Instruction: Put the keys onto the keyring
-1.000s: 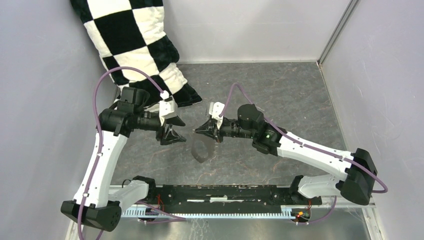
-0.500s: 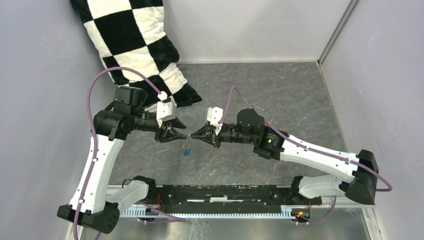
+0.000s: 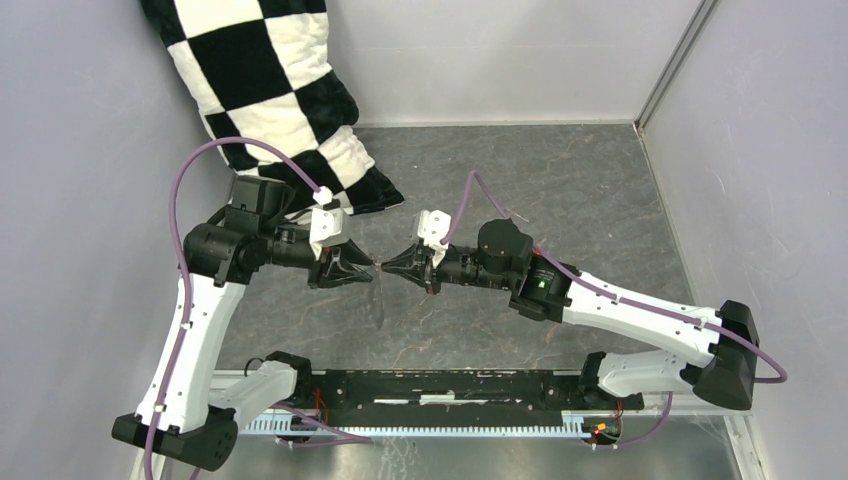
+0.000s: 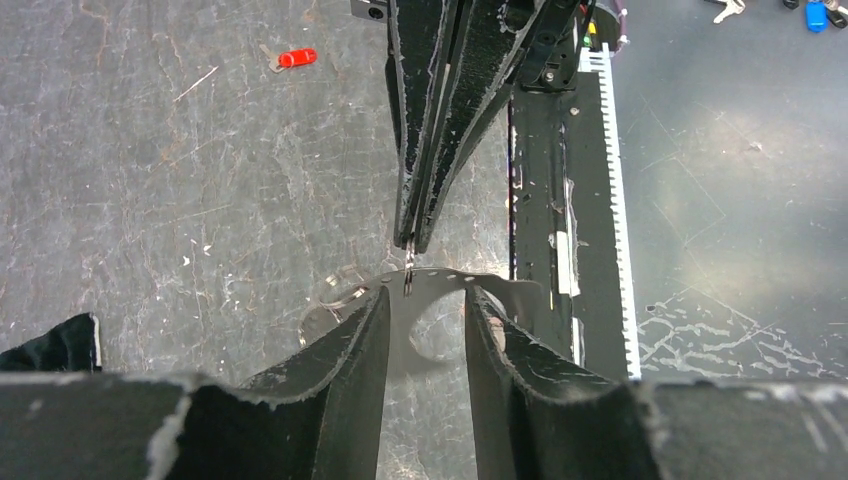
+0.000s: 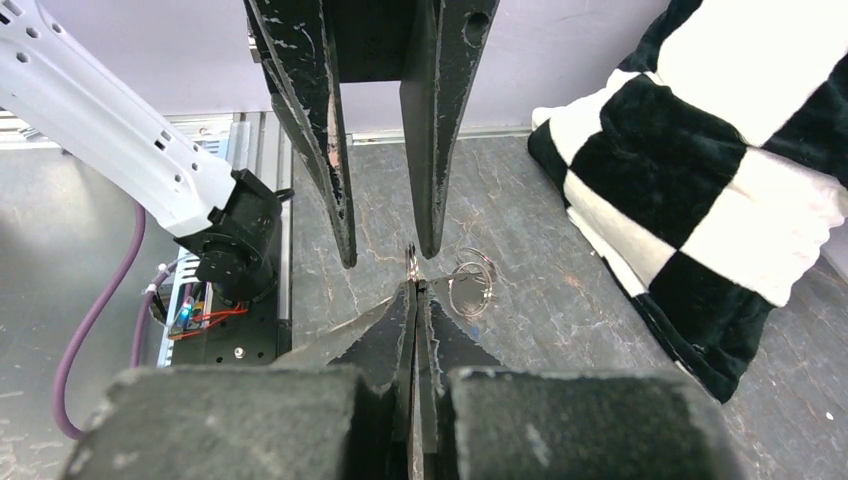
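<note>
The grey keyring [image 3: 380, 303] hangs edge-on between the two grippers in the top view. In the left wrist view it is a flat band with small holes [image 4: 500, 290] lying across my open left gripper [image 4: 425, 295], whose fingers stand on either side of its loop. My right gripper [image 5: 415, 285] is shut on the band's top edge, tip to tip with the left gripper [image 3: 365, 268]. The red key [image 4: 296, 58] lies on the table. A blue-headed key [image 4: 815, 15] lies beyond the base rail. Small wire rings [image 5: 470, 285] hang beside the right tips.
A black-and-white checkered pillow [image 3: 270, 90] leans in the far left corner. The black base rail [image 3: 440, 385] runs along the near edge. Grey walls close in the left, back and right sides of the scratched tabletop [image 3: 560, 190].
The left gripper has partly closed. The grey loop, face-on a second ago, now hangs edge-on. A blue speck seen below the grippers half a second ago no longer shows.
</note>
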{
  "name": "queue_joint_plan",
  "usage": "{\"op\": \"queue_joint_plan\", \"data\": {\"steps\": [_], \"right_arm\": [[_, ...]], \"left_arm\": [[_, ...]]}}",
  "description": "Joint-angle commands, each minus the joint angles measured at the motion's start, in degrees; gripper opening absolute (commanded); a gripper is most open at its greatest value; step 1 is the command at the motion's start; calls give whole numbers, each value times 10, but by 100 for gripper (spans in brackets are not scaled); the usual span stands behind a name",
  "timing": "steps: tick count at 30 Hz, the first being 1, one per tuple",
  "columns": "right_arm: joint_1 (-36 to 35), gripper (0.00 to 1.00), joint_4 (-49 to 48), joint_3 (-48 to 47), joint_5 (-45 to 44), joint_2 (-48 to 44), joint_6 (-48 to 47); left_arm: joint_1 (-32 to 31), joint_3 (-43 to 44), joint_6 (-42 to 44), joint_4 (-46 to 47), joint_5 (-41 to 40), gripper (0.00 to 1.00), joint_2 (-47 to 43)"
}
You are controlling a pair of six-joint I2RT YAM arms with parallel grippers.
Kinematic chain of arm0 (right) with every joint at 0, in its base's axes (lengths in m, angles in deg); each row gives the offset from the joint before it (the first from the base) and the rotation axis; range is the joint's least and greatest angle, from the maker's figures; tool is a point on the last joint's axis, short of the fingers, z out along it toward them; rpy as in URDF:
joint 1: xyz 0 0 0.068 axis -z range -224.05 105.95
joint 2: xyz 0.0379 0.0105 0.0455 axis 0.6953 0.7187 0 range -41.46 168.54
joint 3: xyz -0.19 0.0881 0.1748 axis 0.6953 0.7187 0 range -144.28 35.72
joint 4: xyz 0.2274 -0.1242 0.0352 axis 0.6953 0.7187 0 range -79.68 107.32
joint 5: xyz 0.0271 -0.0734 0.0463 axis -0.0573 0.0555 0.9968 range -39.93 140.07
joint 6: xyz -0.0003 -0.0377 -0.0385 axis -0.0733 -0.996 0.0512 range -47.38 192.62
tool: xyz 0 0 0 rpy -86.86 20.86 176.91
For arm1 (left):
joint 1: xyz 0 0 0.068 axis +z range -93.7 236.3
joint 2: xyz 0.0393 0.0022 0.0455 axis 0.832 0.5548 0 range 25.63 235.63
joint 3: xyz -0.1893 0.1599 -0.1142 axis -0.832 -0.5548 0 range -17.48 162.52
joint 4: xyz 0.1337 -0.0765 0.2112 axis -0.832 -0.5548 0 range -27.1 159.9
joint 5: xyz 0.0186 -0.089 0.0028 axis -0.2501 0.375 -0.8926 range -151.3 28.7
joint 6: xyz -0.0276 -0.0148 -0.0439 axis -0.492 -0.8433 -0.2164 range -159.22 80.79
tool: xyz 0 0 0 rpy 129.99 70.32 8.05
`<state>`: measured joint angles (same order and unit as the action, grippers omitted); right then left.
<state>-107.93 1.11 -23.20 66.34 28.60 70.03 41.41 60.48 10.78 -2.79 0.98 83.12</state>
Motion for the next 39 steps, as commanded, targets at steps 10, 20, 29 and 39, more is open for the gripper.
{"op": "queue_joint_plan", "data": {"steps": [10, 20, 29, 39], "right_arm": [[-14, 1, -60, -26, -18, -13, 19], [-17, 29, -47, -21, -15, -48, 17], [-2, 48, 43, 16, -8, -151, -7], [-2, 42, -54, 70, 81, -169, 53]], "left_arm": [[-5, -16, -91, 84, 11, 33, -16], [-7, -35, -24, 85, 49, 2, -45], [-7, -36, 39, 86, 193, 2, -56], [-8, -36, -53, 234, 284, 2, -65]]}}
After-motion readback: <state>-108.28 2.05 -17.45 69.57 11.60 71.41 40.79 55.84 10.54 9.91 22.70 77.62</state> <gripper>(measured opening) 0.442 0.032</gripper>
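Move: The right fingers still pinch the small metal tab on the keyring's crescent plate; from the left hand's half-open fingers this tab lies about 1 cm to the right, level in height and straight ahead at 0 cm. From the left hand, the plate hangs some 4 cm back, 2 cm to the right and 6 cm below, and the wire ring is about 3 cm ahead, 2 cm right and 4 cm below. For the right hand, the left gripper is about 2 cm to its left, otherwise level. Easing barely a centimetre forward and right, the left hand shuts its open fingers on the tab beside the right fingertips. Only then does the right hand open to nearly half and pull away right about 6 cm, rising about 8 cm, sinking slightly, and drawing back. The left keeps its pinch, carrying the keyring some 5 cm back and up, fingers tipping upward and swinging clockwise 15–20 degrees. ##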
